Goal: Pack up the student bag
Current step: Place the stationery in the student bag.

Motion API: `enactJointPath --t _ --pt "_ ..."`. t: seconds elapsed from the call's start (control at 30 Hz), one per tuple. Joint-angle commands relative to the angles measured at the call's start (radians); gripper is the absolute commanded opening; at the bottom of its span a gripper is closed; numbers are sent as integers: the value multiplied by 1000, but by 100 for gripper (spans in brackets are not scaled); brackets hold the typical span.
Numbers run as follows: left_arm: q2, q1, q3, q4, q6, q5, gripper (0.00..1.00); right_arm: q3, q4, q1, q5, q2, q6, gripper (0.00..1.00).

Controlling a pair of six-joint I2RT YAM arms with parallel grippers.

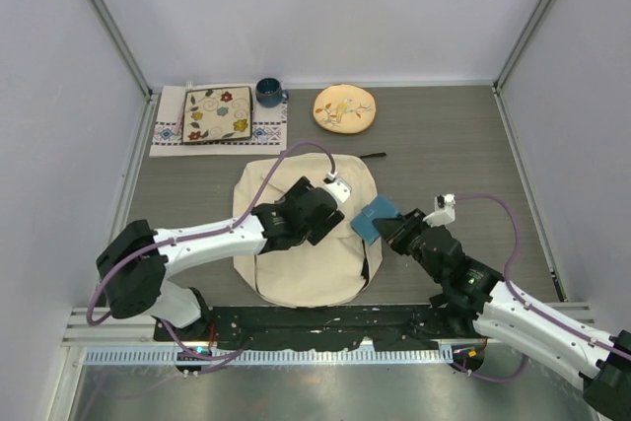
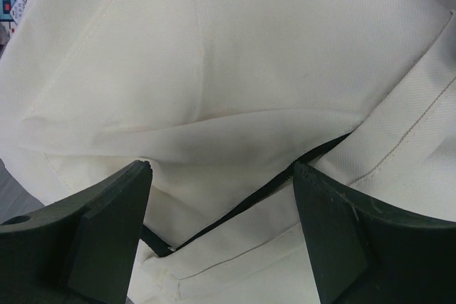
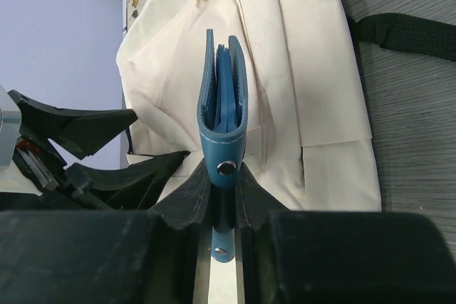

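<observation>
The cream student bag (image 1: 296, 253) lies flat in the middle of the table, a black strap (image 3: 406, 32) at its right side. My left gripper (image 1: 330, 206) is open right above the bag's right half; in the left wrist view (image 2: 221, 197) its fingers straddle cream fabric and a black zipper line (image 2: 242, 208). My right gripper (image 1: 386, 229) is shut on a blue leather wallet (image 1: 375, 218) at the bag's right edge. In the right wrist view the wallet (image 3: 224, 105) stands on edge between the jaws (image 3: 225, 183), its snap button showing, with the bag (image 3: 299, 69) behind it.
At the back of the table stand a square floral plate (image 1: 219, 113) on a patterned cloth (image 1: 170, 131), a blue mug (image 1: 268, 93) and a round yellowish floral plate (image 1: 344, 108). A thin black object (image 1: 372, 156) lies behind the bag. Grey walls close in the sides.
</observation>
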Motion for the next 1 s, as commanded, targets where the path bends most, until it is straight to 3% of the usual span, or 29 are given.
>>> enactJointPath --t 0.0,0.2,0.23,0.3,0.33,0.43,0.6,0.77,0.97 --pt "83 -5 -9 -1 -24 -10 84 9 58 -2 9 -2 7 5" --pt "128 -5 -9 47 -27 -64 60 6 52 -2 13 -10 7 5" --pt "129 -5 -8 50 -24 -66 50 4 49 -2 15 -12 7 5" --pt "126 -5 -5 58 -25 -67 42 4 45 0 18 -18 9 5" --pt "123 -5 -3 58 -27 -63 30 4 43 -2 18 -19 9 5" --pt "93 -5 -2 50 -35 -50 16 6 37 -2 21 -24 6 5" --pt "42 -5 33 -26 -59 -6 0 15 43 -2 4 -25 -2 4" --pt "11 -5 118 -115 -93 31 0 38 71 -2 -48 -19 -17 1" --pt "83 -5 286 -238 -191 65 0 35 156 -2 -155 -42 1 1"
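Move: Barely beneath the wide-open left fingers lies the bag's flap edge, about 2 cm ahead, 1 cm to the right and 2 cm below. The blue stationery pouch, already held in the right fingers, hangs some 8 cm to the left hand's right, level with it and 4 cm higher; the far strap end is about 15 cm ahead, 9 right and 8 below. For the right hand, the flap edge lies some 9 cm left, 4 ahead and 5 below. Reaching about 2 cm forward, slightly right and down, the left hand shuts its fingers and pinches the bag's flap edge, eases back a centimetre, then lifts the cloth some 3 cm. Late on, the right hand, keeping its grip on the stationery pouch, starts left towards the opening by roughly 1.5 cm, rising slightly, edging back and turning about 5 degrees counter-clockwise. ##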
